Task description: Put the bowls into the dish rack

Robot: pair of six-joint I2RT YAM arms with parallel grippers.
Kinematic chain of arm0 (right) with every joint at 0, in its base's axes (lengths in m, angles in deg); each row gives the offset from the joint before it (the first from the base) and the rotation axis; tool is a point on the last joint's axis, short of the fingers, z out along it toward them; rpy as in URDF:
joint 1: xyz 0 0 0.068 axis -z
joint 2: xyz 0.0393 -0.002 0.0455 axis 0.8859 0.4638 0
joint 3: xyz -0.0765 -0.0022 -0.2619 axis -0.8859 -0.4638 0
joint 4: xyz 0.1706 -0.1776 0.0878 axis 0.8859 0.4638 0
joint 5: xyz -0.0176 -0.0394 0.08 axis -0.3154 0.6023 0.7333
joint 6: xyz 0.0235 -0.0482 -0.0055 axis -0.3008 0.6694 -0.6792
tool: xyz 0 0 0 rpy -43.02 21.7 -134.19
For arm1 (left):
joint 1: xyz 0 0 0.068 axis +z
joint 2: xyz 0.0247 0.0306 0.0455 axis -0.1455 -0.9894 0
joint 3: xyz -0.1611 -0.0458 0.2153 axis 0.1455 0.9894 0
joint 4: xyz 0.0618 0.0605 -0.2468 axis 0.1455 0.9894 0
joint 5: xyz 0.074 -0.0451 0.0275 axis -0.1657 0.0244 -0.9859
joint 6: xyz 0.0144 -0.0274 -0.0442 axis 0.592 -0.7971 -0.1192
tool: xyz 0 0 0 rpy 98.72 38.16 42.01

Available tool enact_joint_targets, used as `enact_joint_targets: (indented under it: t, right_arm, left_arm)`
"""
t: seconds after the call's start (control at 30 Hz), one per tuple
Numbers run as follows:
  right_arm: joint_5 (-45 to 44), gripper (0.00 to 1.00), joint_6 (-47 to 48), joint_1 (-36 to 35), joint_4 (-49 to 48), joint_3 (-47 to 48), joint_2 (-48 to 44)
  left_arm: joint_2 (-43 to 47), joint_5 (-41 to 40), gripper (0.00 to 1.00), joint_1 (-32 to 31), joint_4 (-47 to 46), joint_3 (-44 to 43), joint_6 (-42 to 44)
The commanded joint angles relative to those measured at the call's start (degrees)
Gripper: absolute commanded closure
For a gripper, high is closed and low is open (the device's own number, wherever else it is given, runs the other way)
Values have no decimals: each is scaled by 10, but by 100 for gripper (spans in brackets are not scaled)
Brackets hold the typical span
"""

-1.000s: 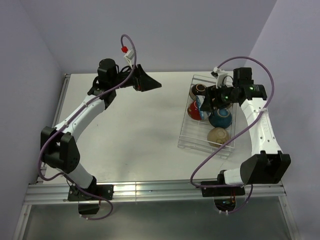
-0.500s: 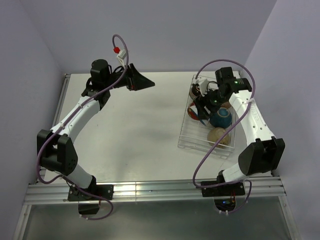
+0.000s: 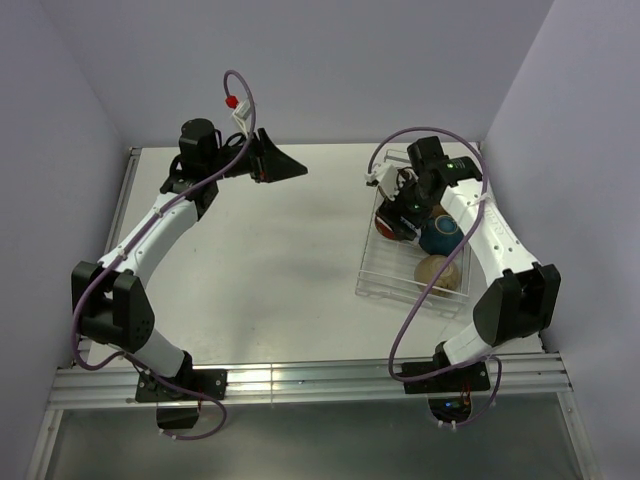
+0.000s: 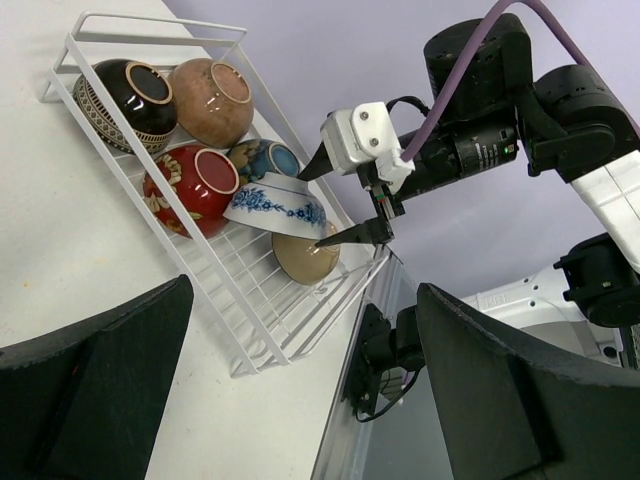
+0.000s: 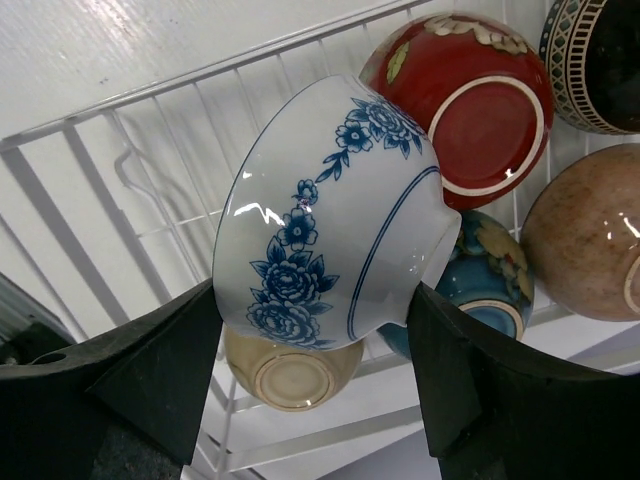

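Note:
The dish rack lies at the table's right side, and its grid fills the right wrist view. My right gripper is shut on the blue-patterned white bowl, which hangs tilted just above the rack. In the rack rest a red bowl, a black patterned bowl, a tan-brown bowl, a blue bowl and a cream bowl; the cream one sits right below the held bowl. My left gripper hangs open and empty over the far middle of the table.
A metal rail runs along the table's near edge by both arm bases. Purple walls close the table at the back and on both sides. The right arm's purple cable loops down past the rack's near end.
My right gripper has carried the blue-patterned bowl leftward over the rack, toward the red bowl. The left arm shifted slightly left early on, then stayed still.

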Motion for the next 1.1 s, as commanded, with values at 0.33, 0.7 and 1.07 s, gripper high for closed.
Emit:
enact_joint_targets:
  t: [0.33,0.7,1.07]
  right_arm:
    - [-57,100,12,-56,-60,-56,12]
    - [-125,100,4,-102,-131,-132,-8]
    - [-146,70,2,-128,-137,-154,-15]
  left_arm:
    - [27,12,0,6,13,-15,18]
    - [30,3,1,10,16,-12,24]
    - [39,-1,1,12,24,-7,33]
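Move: The right hand already holds the blue-and-white bowl; its place, the free left side of the dish rack just short of the red bowl, is about 2 cm back, 3 left and 7 below. The red bowl sits some 7 cm ahead and 4 left, the teal bowl 3 ahead and 9 right, the beige bowl 6 back and 8 right, all about 7 lower. From the left hand that place is roughly 7 cm back, 22 right and 22 below. Still pinching the blue-and-white bowl by its sides, the right hand lowers it about 5.5 cm into the rack gap between the left rail and the beige bowl, near side of the red bowl, edging 2.5 cm left and slightly back. It slows to a near stop as the fingers swing some 10 degrees closer to straight down with a slight counter-clockwise turn; the grip stays unchanged. ##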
